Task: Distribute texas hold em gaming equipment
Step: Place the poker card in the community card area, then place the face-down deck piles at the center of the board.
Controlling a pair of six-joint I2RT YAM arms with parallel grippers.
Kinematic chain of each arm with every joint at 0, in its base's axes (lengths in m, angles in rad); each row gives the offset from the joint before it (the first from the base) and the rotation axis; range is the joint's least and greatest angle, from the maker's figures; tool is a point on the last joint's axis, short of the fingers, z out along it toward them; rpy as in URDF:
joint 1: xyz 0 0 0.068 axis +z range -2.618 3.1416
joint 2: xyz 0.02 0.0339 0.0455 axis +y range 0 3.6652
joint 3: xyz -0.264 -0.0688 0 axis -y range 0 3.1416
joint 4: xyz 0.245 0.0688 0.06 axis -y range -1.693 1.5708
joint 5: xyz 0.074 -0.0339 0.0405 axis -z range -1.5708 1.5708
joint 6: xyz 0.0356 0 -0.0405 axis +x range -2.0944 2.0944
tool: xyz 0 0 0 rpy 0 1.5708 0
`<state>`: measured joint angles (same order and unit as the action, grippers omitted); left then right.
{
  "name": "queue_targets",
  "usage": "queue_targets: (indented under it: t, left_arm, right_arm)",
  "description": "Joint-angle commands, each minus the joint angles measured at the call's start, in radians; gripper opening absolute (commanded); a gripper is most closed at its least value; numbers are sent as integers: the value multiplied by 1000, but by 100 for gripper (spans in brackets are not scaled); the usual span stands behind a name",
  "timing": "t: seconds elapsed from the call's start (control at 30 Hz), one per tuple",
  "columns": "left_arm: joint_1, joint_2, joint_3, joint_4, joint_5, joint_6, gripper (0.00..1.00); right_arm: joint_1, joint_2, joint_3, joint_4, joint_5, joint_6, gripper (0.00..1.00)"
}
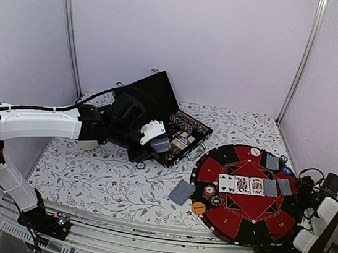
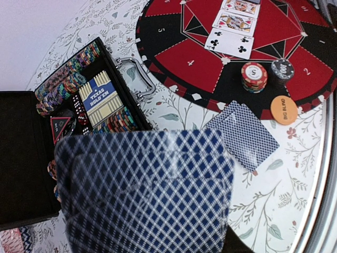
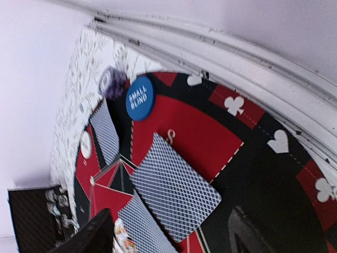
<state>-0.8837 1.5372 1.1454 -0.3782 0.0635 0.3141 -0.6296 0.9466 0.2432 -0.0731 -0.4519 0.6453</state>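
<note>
My left gripper (image 1: pixel 158 141) is shut on a small stack of blue-backed playing cards (image 2: pixel 147 190) and holds it over the open black case (image 1: pixel 154 96). The cards hide its fingers in the left wrist view. The case holds rows of poker chips (image 2: pixel 66 79) and a Texas Hold'em box (image 2: pixel 100 100). The round red and black mat (image 1: pixel 240 226) carries three face-up cards (image 1: pixel 241 185), face-down cards (image 3: pixel 174 192), chip stacks (image 1: pixel 210 191), a white button (image 1: pixel 255 152) and a blue small blind button (image 3: pixel 139 98). My right gripper (image 3: pixel 169 213) is open and empty above the mat's right side.
A face-down card (image 1: pixel 181 192) lies on the floral tablecloth just left of the mat, beside the orange big blind button (image 1: pixel 199 208). The case lid stands upright at the back. The metal table rail (image 3: pixel 221 47) runs close to the right gripper.
</note>
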Motion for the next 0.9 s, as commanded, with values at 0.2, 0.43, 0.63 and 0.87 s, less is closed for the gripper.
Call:
queue_targets:
  t: [0.2, 0.43, 0.63, 0.87]
  left_arm:
    - [-9, -29, -55, 34, 8, -148, 43]
    - [8, -60, -278, 110, 18, -402, 43]
    - [87, -48, -394, 151, -35, -571, 43]
    - [129, -44, -497, 214, -93, -679, 46]
  right_arm:
    - [-3, -232, 209, -148, 119, -75, 99]
    - [7, -133, 405, -223, 48, -291, 99]
    - [146, -50, 501, -255, 59, -394, 99]
    - [291, 9, 549, -281, 83, -466, 99]
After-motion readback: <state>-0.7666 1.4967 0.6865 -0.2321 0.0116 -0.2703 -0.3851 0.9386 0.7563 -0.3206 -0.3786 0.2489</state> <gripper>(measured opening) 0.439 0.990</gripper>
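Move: My left hand already holds the deck over bare table; the open spot it heads for lies about 12 cm left, 3 cm back and 16 cm below. On the way, the blue 10 chip is some 3 cm left and 2 cm ahead, the red chip 6 cm left and 8 cm ahead. The fifth community card lies about 6 cm left of my right hand, 1 cm ahead, 3 cm below; the fourth card is 6 cm farther left, the small blind button 8 cm beyond the fifth. I keep my grip on the deck and swing my left hand down about 14 cm and left some 11, first drawing slightly back, turning it counter-clockwise and tipping the fingers farther down towards the bare table. My empty right hand climbs about 17 cm off the fifth card, easing right and opening fully, then goes on forward and swings left, its left side rolling down. ##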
